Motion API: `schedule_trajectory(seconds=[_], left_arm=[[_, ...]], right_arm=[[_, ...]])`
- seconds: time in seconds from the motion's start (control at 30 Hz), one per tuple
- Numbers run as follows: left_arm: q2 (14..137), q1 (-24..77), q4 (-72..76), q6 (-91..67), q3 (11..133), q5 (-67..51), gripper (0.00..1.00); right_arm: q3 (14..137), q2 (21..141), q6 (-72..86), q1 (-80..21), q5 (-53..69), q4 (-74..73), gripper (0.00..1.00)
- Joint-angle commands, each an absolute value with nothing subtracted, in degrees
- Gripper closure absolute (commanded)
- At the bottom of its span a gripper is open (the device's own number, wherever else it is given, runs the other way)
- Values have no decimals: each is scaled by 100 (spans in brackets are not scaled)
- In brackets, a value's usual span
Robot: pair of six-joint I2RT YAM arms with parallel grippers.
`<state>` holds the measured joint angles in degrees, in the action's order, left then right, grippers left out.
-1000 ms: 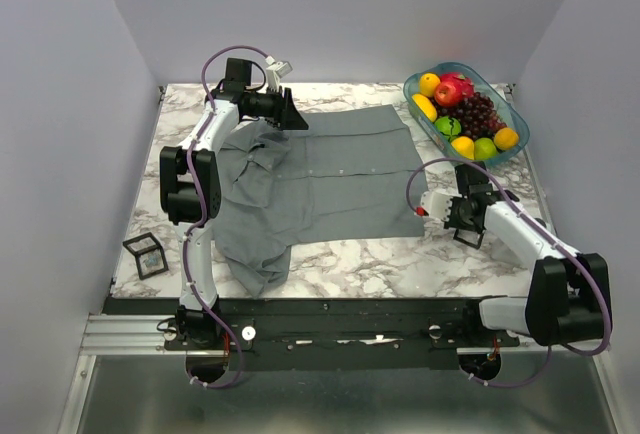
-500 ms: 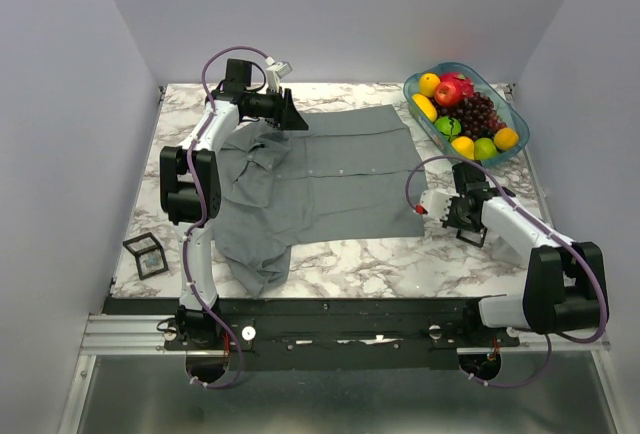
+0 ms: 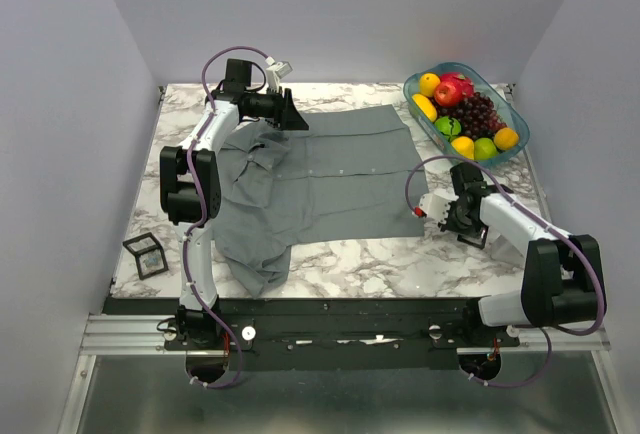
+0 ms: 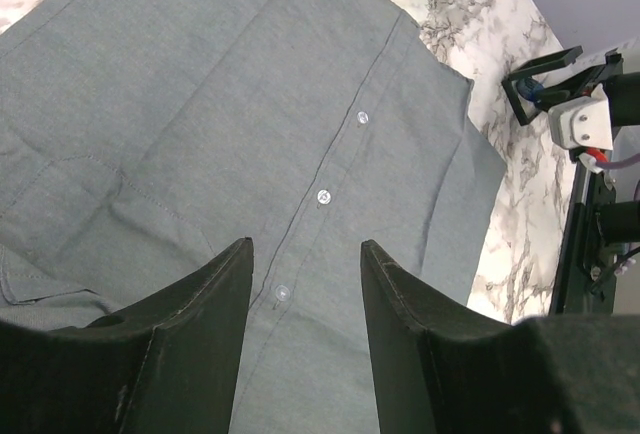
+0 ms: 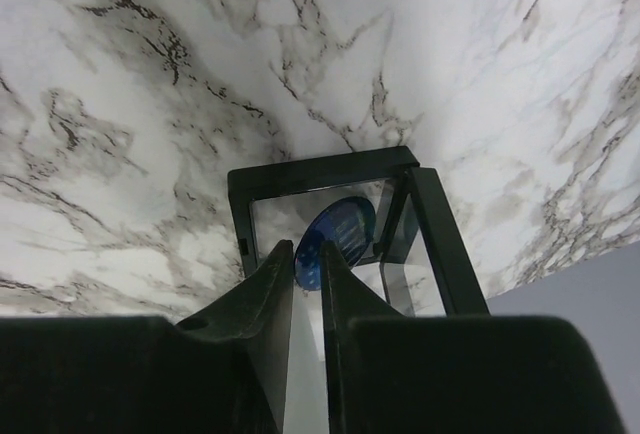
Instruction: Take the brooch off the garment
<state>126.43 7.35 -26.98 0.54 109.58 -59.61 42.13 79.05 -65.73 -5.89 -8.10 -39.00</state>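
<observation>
The grey shirt (image 3: 330, 174) lies spread flat on the marble table, its button row showing in the left wrist view (image 4: 323, 197). My left gripper (image 3: 292, 116) hovers open over the shirt near the collar, with its fingers (image 4: 215, 294) either side of a button. My right gripper (image 3: 458, 216) is off the shirt's right edge. In the right wrist view it (image 5: 308, 254) is just opening at the lower edge of the small blue round brooch (image 5: 338, 234). It is letting go of the brooch in a black-framed clear box (image 5: 320, 172) on the table.
A blue bowl (image 3: 505, 119) of fruit stands at the back right. A second black wire-frame cube (image 3: 146, 254) sits at the front left. The shirt's sleeve hangs toward the front edge (image 3: 262, 259). Bare marble lies in front of the shirt.
My right arm has shifted slightly, bringing the gripper a little toward the shirt's edge over the black-framed box. The left arm and shirt have not moved.
</observation>
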Motion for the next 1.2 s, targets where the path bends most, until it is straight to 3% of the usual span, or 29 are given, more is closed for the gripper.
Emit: schedule_trajectory(seconds=[0.0,0.23,0.37,0.47,0.53,0.67,0.7,0.77,0.8,0.87,0.9,0.97,1.17], left_arm=[[12533,738,-2619,26,10916,-6161,44],[12489,738,-2698,79,10960,-6205,42],[12393,729,-2908,410,11021,-6109,41],[12270,729,-3444,956,11284,-5698,41],[12234,721,-3866,1221,11504,-5459,41],[12156,650,-4070,1231,11970,-4801,37],[12068,624,-3974,1109,11997,-4503,35],[11962,545,-3859,1020,11997,-4351,22],[11901,510,-3728,1028,11980,-4298,6],[11690,440,-3552,1002,11762,-3983,1],[11620,422,-3385,1037,11664,-3860,1],[11453,352,-3253,1046,11462,-3420,1],[11321,141,-2910,413,11426,-1912,1]], right_arm=[[4526,8059,-6337,-571,-554,-4385,75],[5175,8165,-6082,-580,-36,-4989,70],[6290,8349,-5950,-685,1193,-6132,65],[7432,8604,-5697,-870,2142,-6749,59],[8178,8997,-5337,-879,2810,-6846,48],[10435,9928,-3584,-888,3409,-6496,38],[10694,10045,-3351,-888,3471,-6391,30],[11116,10230,-2921,-888,3568,-6039,27],[11388,10335,-2770,-888,3542,-5899,24],[11557,10397,-1914,-896,3280,-5261,23],[11584,10450,-1455,-888,2626,-4986,1],[11777,10555,-349,-888,1902,-4466,0],[12741,11109,254,-940,748,-3964,0]])
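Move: The blue brooch already lies in the open black box, just beneath the right hand's parted fingertips: about 1 cm ahead, level sideways and some 3 cm down. The box stands around it, its middle in about the same place. The white bottle is about 12 cm to the right of the brooch and level with it, and the fruit basket about 32 cm ahead of it, straight out. From the left hand the brooch lies roughly 24 cm back, 42 cm right and 17 cm down. The brooch is left in the box as the right hand, its fingers already partly open, lifts out of it, first up and left, then mostly forward and up, rising nearly 30 cm and ending about 25 cm farther out and 16 cm left. Its fingers spread wide and swing from pointing down towards the left. The left hand, touching nothing, draws about 10 cm left and rises almost as much off the garment's middle, opening fully. ##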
